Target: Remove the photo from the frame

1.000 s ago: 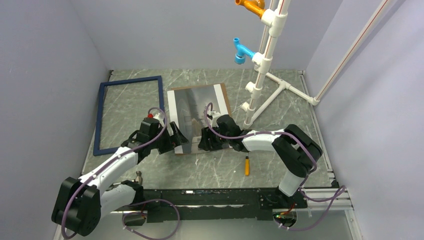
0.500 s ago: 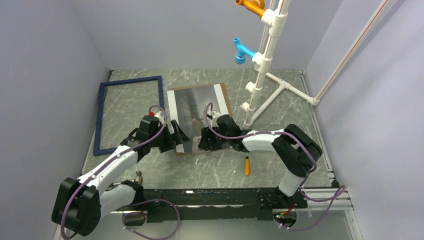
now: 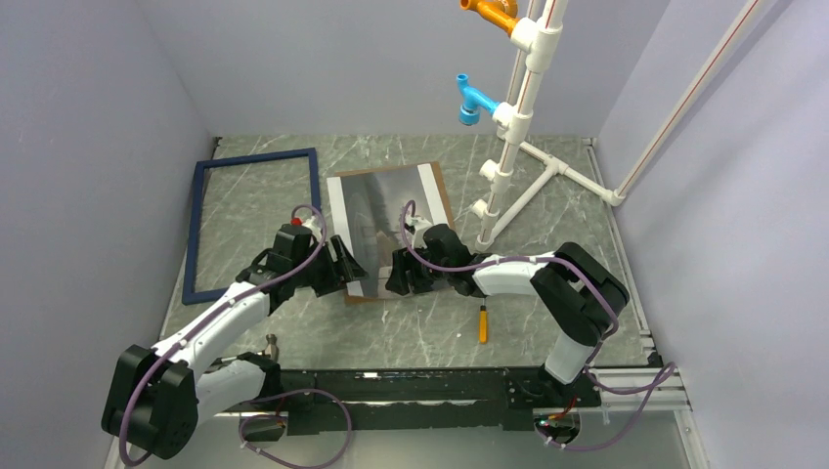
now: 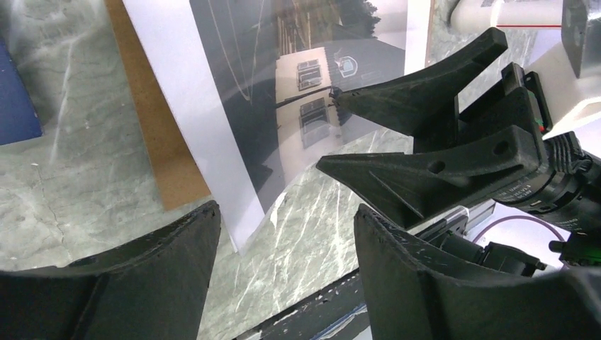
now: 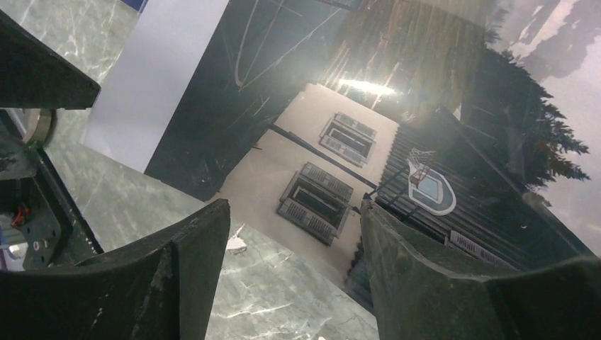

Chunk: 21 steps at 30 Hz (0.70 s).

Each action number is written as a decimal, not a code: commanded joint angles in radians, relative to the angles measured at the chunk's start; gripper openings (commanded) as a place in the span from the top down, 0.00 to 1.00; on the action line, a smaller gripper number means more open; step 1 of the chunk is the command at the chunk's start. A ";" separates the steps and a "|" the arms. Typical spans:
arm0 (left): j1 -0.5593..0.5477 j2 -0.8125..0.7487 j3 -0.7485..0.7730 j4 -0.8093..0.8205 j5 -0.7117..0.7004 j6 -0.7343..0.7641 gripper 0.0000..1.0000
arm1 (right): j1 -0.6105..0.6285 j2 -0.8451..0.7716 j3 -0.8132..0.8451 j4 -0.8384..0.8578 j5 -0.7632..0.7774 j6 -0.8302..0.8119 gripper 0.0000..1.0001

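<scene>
The empty navy frame [image 3: 254, 220] lies flat at the table's left; a corner of the frame [image 4: 13, 106] shows in the left wrist view. The photo [image 3: 381, 205], a dark scene with white side strips, lies on its brown board [image 3: 438, 191] at the centre, outside the frame. My left gripper [image 3: 345, 274] is open at the photo's near left corner, and the white strip's corner [image 4: 241, 237] lies between its fingers. My right gripper [image 3: 397, 278] is open over the photo's near edge. In the right wrist view the photo [image 5: 397, 92] fills the picture, and its edge runs between my right gripper's [image 5: 296, 207] open fingers.
A white pipe stand [image 3: 508, 147] with blue and orange fittings rises at the back right. A yellow-handled tool [image 3: 482, 324] lies near the right arm. A small white scrap [image 5: 236, 245] sits on the marble by the photo's edge. Walls close in on three sides.
My left gripper's fingers stand somewhat closer together than half a second ago. Both arms, the photo and the frame have hardly moved.
</scene>
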 commanded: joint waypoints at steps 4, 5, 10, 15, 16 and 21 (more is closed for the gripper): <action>0.006 -0.010 0.063 -0.016 -0.067 0.028 0.10 | 0.009 0.034 -0.019 -0.049 -0.031 0.004 0.27; 0.019 -0.004 0.069 -0.024 -0.067 0.037 0.06 | 0.009 0.033 -0.020 -0.049 -0.030 0.005 0.27; 0.127 0.035 0.100 -0.011 -0.033 0.085 0.01 | 0.009 0.014 -0.016 -0.056 -0.038 0.016 0.27; 0.195 0.215 0.233 0.010 -0.011 0.150 0.01 | -0.008 -0.043 0.025 -0.119 -0.021 0.015 0.26; 0.204 0.258 0.264 0.010 -0.001 0.166 0.01 | -0.019 -0.053 0.037 -0.131 -0.018 0.015 0.26; 0.213 0.450 0.414 0.014 -0.061 0.223 0.01 | -0.081 -0.068 0.065 -0.186 0.015 -0.005 0.27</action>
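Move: The photo's middle lies about 12 cm ahead of the left hand, 7 cm to its right and some 5 cm lower; its near-left corner stands raised close by the open fingers. The brown backing lies beneath it, centred much the same. The empty blue frame's middle is roughly 14 cm ahead and 22 cm left. From the right hand, whose fingers straddle the near edge, the photo's middle is about 12 cm straight ahead and 2 cm lower. Spread the left gripper from about three-quarters open to fully open and come free of the photo's near-left corner, then carry it some 10 cm forward, quickening, and about 5 cm left, nearly level, up along the photo's left margin, turning it slightly counter-clockwise. Keep the right gripper open at the near edge, easing it about 1.5 cm right at the end. ##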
